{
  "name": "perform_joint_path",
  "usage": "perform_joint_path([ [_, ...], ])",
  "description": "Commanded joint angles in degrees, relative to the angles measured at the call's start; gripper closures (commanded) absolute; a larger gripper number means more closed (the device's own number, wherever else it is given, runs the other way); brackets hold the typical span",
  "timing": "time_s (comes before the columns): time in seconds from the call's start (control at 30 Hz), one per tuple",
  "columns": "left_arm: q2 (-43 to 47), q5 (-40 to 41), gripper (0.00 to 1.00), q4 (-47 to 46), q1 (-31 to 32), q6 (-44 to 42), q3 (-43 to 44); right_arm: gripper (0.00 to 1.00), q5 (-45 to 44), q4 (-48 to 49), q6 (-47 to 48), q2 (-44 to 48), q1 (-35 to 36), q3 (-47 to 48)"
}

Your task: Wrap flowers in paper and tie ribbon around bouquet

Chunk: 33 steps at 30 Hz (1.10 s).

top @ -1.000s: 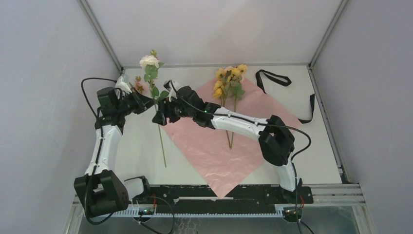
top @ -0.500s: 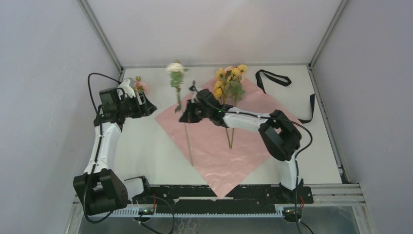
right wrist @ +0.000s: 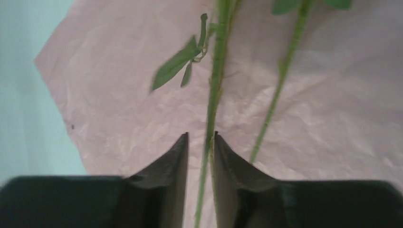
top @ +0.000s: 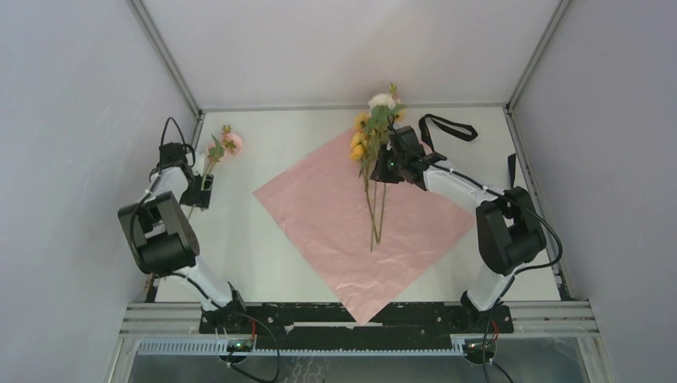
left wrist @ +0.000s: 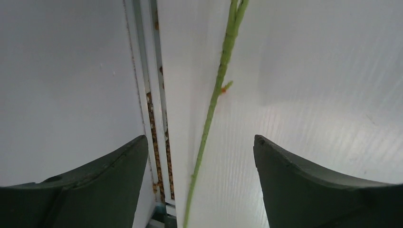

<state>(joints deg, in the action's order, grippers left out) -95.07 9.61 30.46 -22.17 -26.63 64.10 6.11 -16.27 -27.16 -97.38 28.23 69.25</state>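
The pink paper [top: 335, 231] lies flat as a diamond mid-table. On its far corner lie yellow flowers [top: 361, 142]; a cream flower [top: 382, 101] lies beside them. My right gripper [top: 383, 166] straddles the cream flower's stem [right wrist: 215, 80]; in the wrist view the gripper [right wrist: 201, 134] is open only a little, with a sliver of gap beside the stem. A pink flower [top: 229, 142] lies at the far left. My left gripper [top: 199, 190] [left wrist: 199, 140] is wide open over that flower's stem [left wrist: 216, 90], which rests on the table. The black ribbon [top: 447, 126] lies at the back right.
A metal rail and gap [left wrist: 154, 109] run along the table's left edge, right beside the left gripper. A second stem [right wrist: 280, 76] lies on the paper just right of the right gripper. The ribbon trails along the right edge [top: 511, 179].
The right gripper carried the cream flower from the left onto the paper beside the yellow ones, then loosened its jaws. The left gripper opened and drew back to the left edge over the pink flower's stem.
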Motion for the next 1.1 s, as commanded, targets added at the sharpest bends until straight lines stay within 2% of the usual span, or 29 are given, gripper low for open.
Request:
perform_joint_path([
  [0.0, -4.74, 3.22, 0.15, -1.51, 0.32, -2.9, 6.72, 0.6, 0.34, -4.82, 3.61, -1.64, -2.42, 0.21],
  [0.07, -7.01, 2.73, 0.16, -2.37, 0.33, -2.07, 8.77, 0.54, -0.73, -7.72, 5.24, -1.88, -2.76, 1.45],
  [0.17, -11.74, 1.78, 0.2, -0.5, 0.29, -0.55, 13.66, 0.49, -2.04, -12.24, 7.65, -1.59, -2.71, 3.38],
  [0.27, -16.76, 1.22, 0.29, 3.13, 0.3, 1.73, 18.0, 0.48, -2.77, -14.89, 8.22, -0.11, -2.21, 3.52],
  [0.4, -20.17, 0.17, 0.38, 4.43, 0.38, 4.65, 19.31, 0.47, -4.67, -17.33, 8.68, 2.48, -0.39, 3.52],
  [0.5, -21.66, -1.9, 0.58, 5.99, 0.37, 5.49, 19.78, 0.46, -3.86, -17.99, 9.09, 5.11, 1.25, 3.52],
  [0.6, -23.2, -1.98, 0.91, 7.6, 0.28, 6.87, 20.93, 0.45, -3.08, -18.14, 10.08, 7.18, 3.36, 3.52],
  [0.63, -23.31, -2.12, 0.99, 7.92, 0.29, 7.32, 21.17, 0.45, -3.34, -18.22, 10.42, 7.69, 4.2, 3.53],
  [0.73, -21.41, -3.37, 1.0, 7.93, -0.11, 9.54, 21.19, 0.44, -3.88, -18.33, 11.05, 8.86, 6.41, 3.53],
  [0.9, -11.89, -14.21, 1.0, 9.58, -1.79, 16.93, 20.87, 0.44, -2.86, -18.57, 10.71, 11.59, 8.72, 3.52],
  [0.97, -5.99, -19.73, 1.0, 10.51, -1.73, 20.04, 20.38, 0.44, -1.93, -17.22, 11.28, 12.93, 10.36, 3.52],
  [1.07, 3.53, -33.69, 1.0, 9.83, -1.73, 26.99, 18.21, 0.41, 1.1, -13.42, 12.22, 15.02, 13.79, 3.52],
])
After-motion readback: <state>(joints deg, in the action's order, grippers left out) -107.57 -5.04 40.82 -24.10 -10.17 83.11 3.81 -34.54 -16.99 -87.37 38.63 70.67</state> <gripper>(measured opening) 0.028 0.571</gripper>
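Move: For the empty left hand, the pink flower's stem at the gripping spot lies about 6 cm ahead, 1 cm left and 5 cm below; its bloom is some 21 cm ahead and 8 cm right. The paper's left corner is about 6 cm ahead and 15 cm right. Below the right hand, still holding the white flower, the yellow bunch's middle lies some 2 cm ahead and 9 cm down; the ribbon is about 20 cm ahead and 22 cm right. Left dips 6 cm forward, pinches pink flower's stem, lifts; right lowers, releases white flower, backs off 9 cm. ##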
